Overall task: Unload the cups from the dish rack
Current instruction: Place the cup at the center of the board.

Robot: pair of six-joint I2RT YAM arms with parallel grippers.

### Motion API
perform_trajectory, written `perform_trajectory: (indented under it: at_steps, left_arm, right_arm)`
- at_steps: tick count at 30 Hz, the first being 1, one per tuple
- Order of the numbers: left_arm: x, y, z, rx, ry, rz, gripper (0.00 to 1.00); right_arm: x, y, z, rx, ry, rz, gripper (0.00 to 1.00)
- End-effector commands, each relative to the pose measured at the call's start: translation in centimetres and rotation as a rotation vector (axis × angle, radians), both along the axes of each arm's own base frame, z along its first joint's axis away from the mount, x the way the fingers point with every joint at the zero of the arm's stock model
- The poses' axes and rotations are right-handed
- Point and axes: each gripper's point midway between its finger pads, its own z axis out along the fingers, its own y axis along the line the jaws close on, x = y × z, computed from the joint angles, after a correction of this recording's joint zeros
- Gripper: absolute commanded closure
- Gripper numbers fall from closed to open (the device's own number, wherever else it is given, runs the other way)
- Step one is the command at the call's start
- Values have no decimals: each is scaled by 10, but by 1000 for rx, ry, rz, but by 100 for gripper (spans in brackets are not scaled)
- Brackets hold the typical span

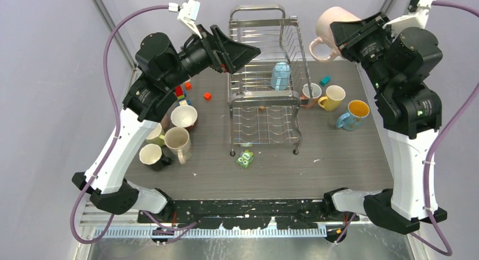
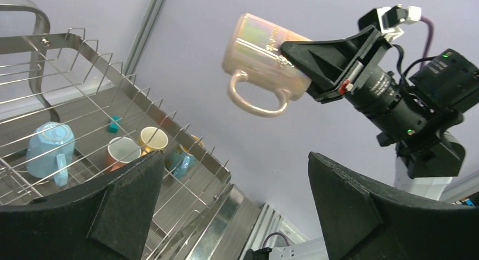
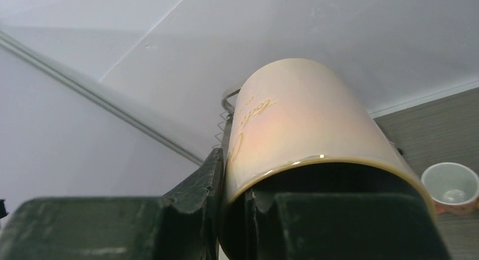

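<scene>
The silver wire dish rack (image 1: 264, 104) stands at mid-table. A light blue cup (image 1: 280, 75) sits on its upper tier, also seen in the left wrist view (image 2: 49, 148). My right gripper (image 1: 340, 37) is raised to the right of the rack top, shut on the rim wall of a pale pink cup (image 1: 329, 24): one finger is inside and one outside (image 3: 237, 181). The pink cup (image 2: 261, 55) hangs on its side in the air with its handle down. My left gripper (image 1: 244, 56) is open and empty at the rack's upper left edge (image 2: 236, 158).
Several cups stand on the table left of the rack, among them a cream one (image 1: 177, 140) and a white-lined one (image 1: 183, 116). On the right are a salmon cup (image 1: 310, 92), a yellow cup (image 1: 333, 97) and a blue one (image 1: 355, 114). A green packet (image 1: 245, 158) lies in front of the rack, with toy blocks (image 1: 207, 95) behind it on the left.
</scene>
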Motion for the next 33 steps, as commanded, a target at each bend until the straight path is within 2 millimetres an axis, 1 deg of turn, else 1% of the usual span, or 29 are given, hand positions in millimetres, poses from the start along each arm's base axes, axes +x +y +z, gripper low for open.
perform_trajectory:
  at_steps: [1, 10, 13, 16, 22, 28, 30, 33]
  left_arm:
    - [-2, 10, 4, 13, -46, 30, 0]
    - [-2, 14, -16, 61, -28, 39, 0]
    - [-2, 15, -29, 91, -14, 45, 0]
    - [-6, 22, -37, 119, -16, 61, 0]
    - [-15, 31, -52, 156, -14, 69, 0]
    - [-19, 45, -72, 208, -22, 111, 0]
    - [-18, 53, -77, 220, -23, 137, 0]
    - [-18, 59, -85, 238, -15, 150, 0]
  right_arm:
    - [-24, -41, 38, -33, -121, -181, 99]
    - [-12, -79, -36, -187, 134, -395, 99]
    - [-9, -86, -59, -230, 210, -434, 99]
    - [-5, -90, -89, -277, 297, -454, 99]
    - [4, -95, -158, -344, 471, -439, 99]
    - [16, -100, -223, -298, 601, -323, 99]
    - [20, -100, -243, -278, 629, -283, 99]
    - [28, -95, -266, -275, 671, -235, 99]
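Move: The right hand holds the pink cup high over the board. The open patch it is being taken to, just nearer than the blue mug, lies about 4 cm ahead, 16 to the right and 53 below. At a similar depth, the blue mug is some 15 ahead and 20 right, the yellow cup about 24 ahead and 15 right. From the empty left hand that patch is roughly 9 cm ahead, 35 right and 52 down. Down and to its right, ever faster, the right hand carries the pink cup towards the open board by the blue mug: about 30 cm lower and 11 cm over, still gripping, while the fingers tip nearly 50 degrees downward and swing clockwise. The open, empty left hand sinks some 9 cm and, later, draws about 4 cm left, away from the rack's right side. ##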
